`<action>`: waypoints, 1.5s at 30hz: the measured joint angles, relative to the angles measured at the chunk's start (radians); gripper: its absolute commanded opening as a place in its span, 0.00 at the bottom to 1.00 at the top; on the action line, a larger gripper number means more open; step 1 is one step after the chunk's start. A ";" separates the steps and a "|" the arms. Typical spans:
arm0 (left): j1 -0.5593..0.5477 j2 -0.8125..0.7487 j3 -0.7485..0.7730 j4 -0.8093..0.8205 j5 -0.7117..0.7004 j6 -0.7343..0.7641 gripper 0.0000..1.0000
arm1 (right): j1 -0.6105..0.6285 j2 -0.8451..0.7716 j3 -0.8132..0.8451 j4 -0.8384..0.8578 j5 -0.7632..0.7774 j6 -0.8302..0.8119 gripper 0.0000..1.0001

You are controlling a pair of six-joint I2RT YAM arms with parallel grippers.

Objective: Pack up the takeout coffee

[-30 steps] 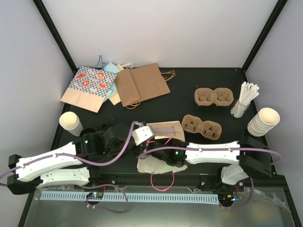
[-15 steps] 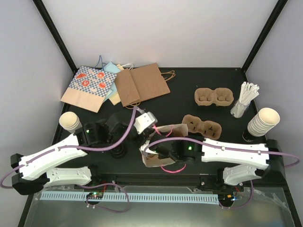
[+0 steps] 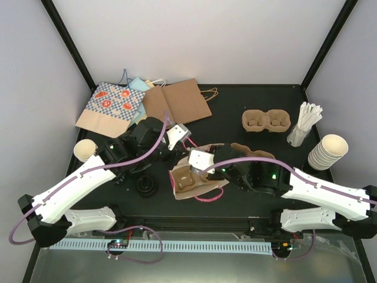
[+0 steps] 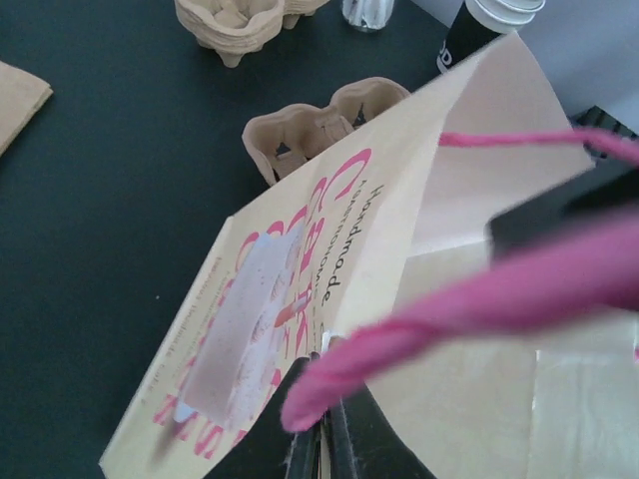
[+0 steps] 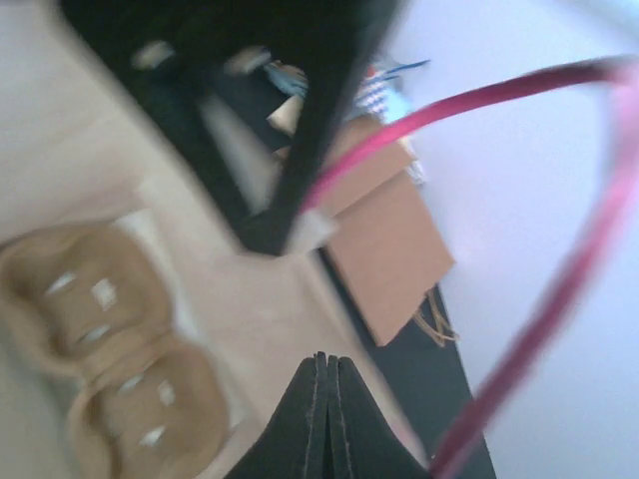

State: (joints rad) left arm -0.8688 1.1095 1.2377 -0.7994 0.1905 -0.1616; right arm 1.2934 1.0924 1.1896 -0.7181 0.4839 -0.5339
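Note:
A cream paper bag [image 3: 207, 187] with pink print and pink handles stands open at the table's middle. Inside it lies a brown cup carrier [image 3: 186, 180], also seen in the right wrist view as the cup carrier [image 5: 100, 349]. My left gripper [image 3: 186, 146] is shut on the bag's far rim; in the left wrist view the left gripper [image 4: 325, 439] pinches the paper under a pink handle [image 4: 479, 299]. My right gripper [image 3: 199, 164] is shut by the bag's far wall, seen again as the right gripper [image 5: 325, 399]. The takeout coffee is out of view.
Two more cup carriers [image 3: 266, 121] [image 3: 247, 150] lie at the right. A glass of straws [image 3: 303, 125] and stacked lidless cups [image 3: 327, 152] stand far right. One lidless cup stack [image 3: 86, 150] and black lids [image 3: 146, 186] sit left. Flat paper bags [image 3: 177, 106] lie at the back.
The right arm has moved up at the bag. The bag was already standing open, and the carrier inside now shows.

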 measured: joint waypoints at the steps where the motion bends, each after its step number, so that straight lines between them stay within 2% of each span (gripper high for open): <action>1: 0.013 0.007 0.000 0.000 0.019 -0.007 0.04 | -0.010 0.000 0.014 0.015 0.013 0.010 0.01; 9: 0.103 0.032 0.000 0.006 0.107 -0.084 0.02 | -0.072 -0.091 0.074 0.135 0.067 0.179 0.01; 13: 0.142 0.032 0.000 0.008 0.122 -0.122 0.02 | -0.114 -0.151 0.074 0.124 0.078 0.306 0.02; 19: 0.240 0.031 -0.041 0.045 0.160 -0.175 0.02 | -0.182 -0.198 0.060 0.033 0.074 0.500 0.09; 23: 0.322 0.031 -0.079 0.071 0.210 -0.201 0.02 | -0.216 -0.216 0.030 -0.039 0.039 0.615 0.23; 24: 0.336 0.030 -0.088 0.077 0.220 -0.207 0.02 | -0.220 -0.217 0.019 -0.053 0.033 0.640 0.31; 26: 0.367 0.024 -0.110 0.097 0.242 -0.218 0.02 | -0.227 -0.217 -0.006 -0.073 0.017 0.687 0.60; 30: 0.413 0.009 -0.153 0.135 0.278 -0.241 0.02 | -0.245 -0.224 -0.087 -0.102 -0.024 0.780 0.95; 31: 0.422 0.006 -0.159 0.145 0.285 -0.244 0.02 | -0.246 -0.226 -0.105 -0.108 -0.032 0.806 0.99; 45: 0.507 -0.006 -0.230 0.296 0.309 -0.327 0.02 | -0.253 -0.267 -0.238 -0.190 -0.038 1.138 1.00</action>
State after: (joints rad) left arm -0.3614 1.1034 1.0080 -0.5034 0.4992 -0.4885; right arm 1.0409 0.8253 0.9512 -0.9081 0.4461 0.6044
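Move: The paper bag is tipped between my hands. Its middle is about 4 cm back, 4 cm right and 13 cm below my left hand, and some 3 cm back, 3 cm left and 14 cm below my right. The empty drink carrier on the table is roughly 21 cm right of my right hand, 8 cm farther out and 28 cm down. The black lids are some 17 cm left, 6 cm back and 27 cm below my left hand. My right hand, still pinching the bag's rim, draws it up about 10 cm and to the right, a little forward. There I let go, open wide and sink some 16 cm towards the empty carrier, tipping down and turning clockwise. My left hand keeps its pinch and carries its side of the rim forward and left, slightly down, turning counter-clockwise. ##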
